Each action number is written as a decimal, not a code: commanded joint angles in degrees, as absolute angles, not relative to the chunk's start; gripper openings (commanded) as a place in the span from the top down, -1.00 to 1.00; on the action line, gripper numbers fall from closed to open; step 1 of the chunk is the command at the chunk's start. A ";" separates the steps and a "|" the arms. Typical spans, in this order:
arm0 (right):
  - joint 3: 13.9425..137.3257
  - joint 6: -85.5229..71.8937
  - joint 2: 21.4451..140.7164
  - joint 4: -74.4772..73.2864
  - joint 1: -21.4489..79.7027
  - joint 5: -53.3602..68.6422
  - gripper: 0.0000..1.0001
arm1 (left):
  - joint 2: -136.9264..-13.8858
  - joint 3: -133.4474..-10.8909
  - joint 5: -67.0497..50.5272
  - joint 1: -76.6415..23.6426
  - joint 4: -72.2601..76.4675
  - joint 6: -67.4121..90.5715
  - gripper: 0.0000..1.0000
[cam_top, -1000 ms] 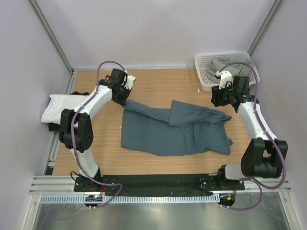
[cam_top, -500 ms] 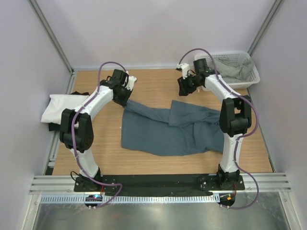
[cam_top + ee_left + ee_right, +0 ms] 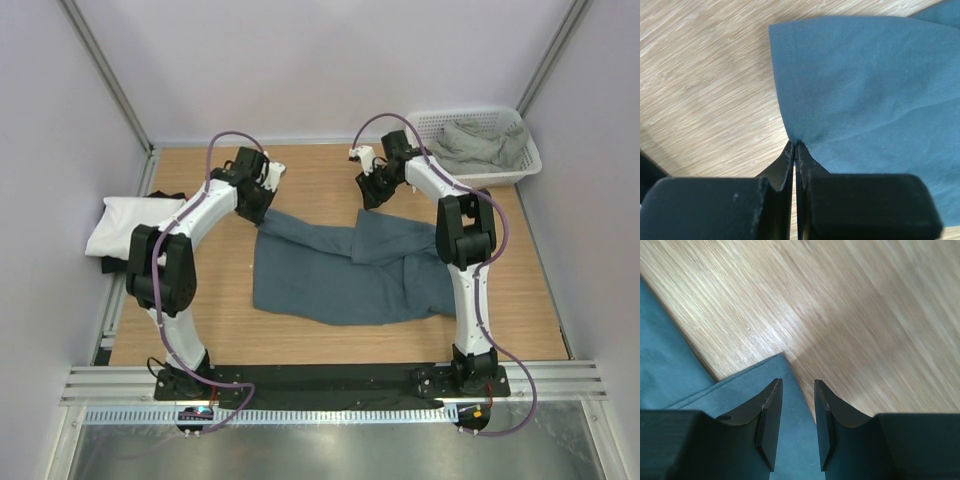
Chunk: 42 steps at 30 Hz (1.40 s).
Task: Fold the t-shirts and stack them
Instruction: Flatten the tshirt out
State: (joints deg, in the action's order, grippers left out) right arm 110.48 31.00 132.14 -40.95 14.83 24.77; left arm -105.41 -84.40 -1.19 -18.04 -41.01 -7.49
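A slate-blue t-shirt [image 3: 340, 270] lies crumpled and partly folded over itself in the middle of the wooden table. My left gripper [image 3: 257, 208] is at its far left corner, shut on the hem [image 3: 796, 142]; the cloth [image 3: 865, 90] fans out from the fingertips. My right gripper [image 3: 371, 194] hovers at the shirt's far middle corner. Its jaws [image 3: 796, 384] stand apart, straddling the corner of blue cloth [image 3: 782, 365], nothing pinched. A white t-shirt [image 3: 125, 222] lies folded at the left edge on a black one [image 3: 107, 265]. A grey-green t-shirt [image 3: 472, 140] fills the basket.
The white mesh basket [image 3: 495, 178] stands at the far right corner. Bare wood [image 3: 320, 175] runs between the two grippers and along the near edge of the table. Walls with metal posts close in the sides and back.
My right arm has swung left from beside the basket to the blue shirt's far corner, and its jaws have narrowed. The left gripper has stayed shut on the hem.
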 commanded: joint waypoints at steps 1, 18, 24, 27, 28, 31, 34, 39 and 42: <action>113.73 32.43 132.45 -42.36 15.29 24.17 0.24 | -106.43 -85.52 -0.79 -18.11 -40.87 -7.03 1.00; 113.73 32.52 134.56 -42.45 16.96 24.87 0.24 | -107.93 -86.40 -0.70 -18.19 -41.04 -6.86 1.00; 113.99 32.25 136.32 -41.49 17.14 24.43 0.27 | -107.84 -86.13 -0.53 -18.11 -41.04 -6.94 1.00; 114.26 32.43 136.85 -41.22 17.49 23.91 0.60 | -107.93 -86.31 -0.53 -18.11 -41.13 -7.12 1.00; 114.26 32.34 136.85 -41.05 17.66 23.65 0.83 | -107.93 -86.31 -0.61 -18.11 -41.13 -7.21 1.00; 114.26 32.43 135.88 -40.87 17.67 23.12 0.97 | -107.93 -86.48 -0.53 -18.19 -41.13 -7.29 1.00; 113.64 32.34 133.34 -41.13 17.40 22.06 0.98 | -107.67 -86.66 -0.53 -18.11 -41.22 -7.29 1.00; 111.98 31.73 127.98 -41.75 16.35 21.80 0.98 | -107.75 -87.54 -0.53 -18.02 -41.22 -7.21 1.00; 111.88 30.94 122.80 -41.57 16.17 20.83 0.98 | -107.49 -89.12 1.21 -17.84 -41.66 -8.17 1.00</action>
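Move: Just left of the right hand, about 2 cm over and 3 cm below, lies the t-shirt's far free corner, level with it fore and aft. The shirt's middle is roughly 13 cm back and 4 cm left of this hand, the white basket some 14 cm ahead and 24 cm right. The left hand already holds the shirt's left edge about 2 cm above the table; from it that corner is some 24 cm right and 3 cm ahead. Easing down and to the left, about 2 cm each, the right hand brings its open fingers over the shirt's far corner, shuts them to pinch it, then starts up by some 1.5 cm while drawing about 1 cm right. The left hand keeps its shut grip on the edge, sinks nearly 2 cm to the table and stays low, rising a touch at the end. ##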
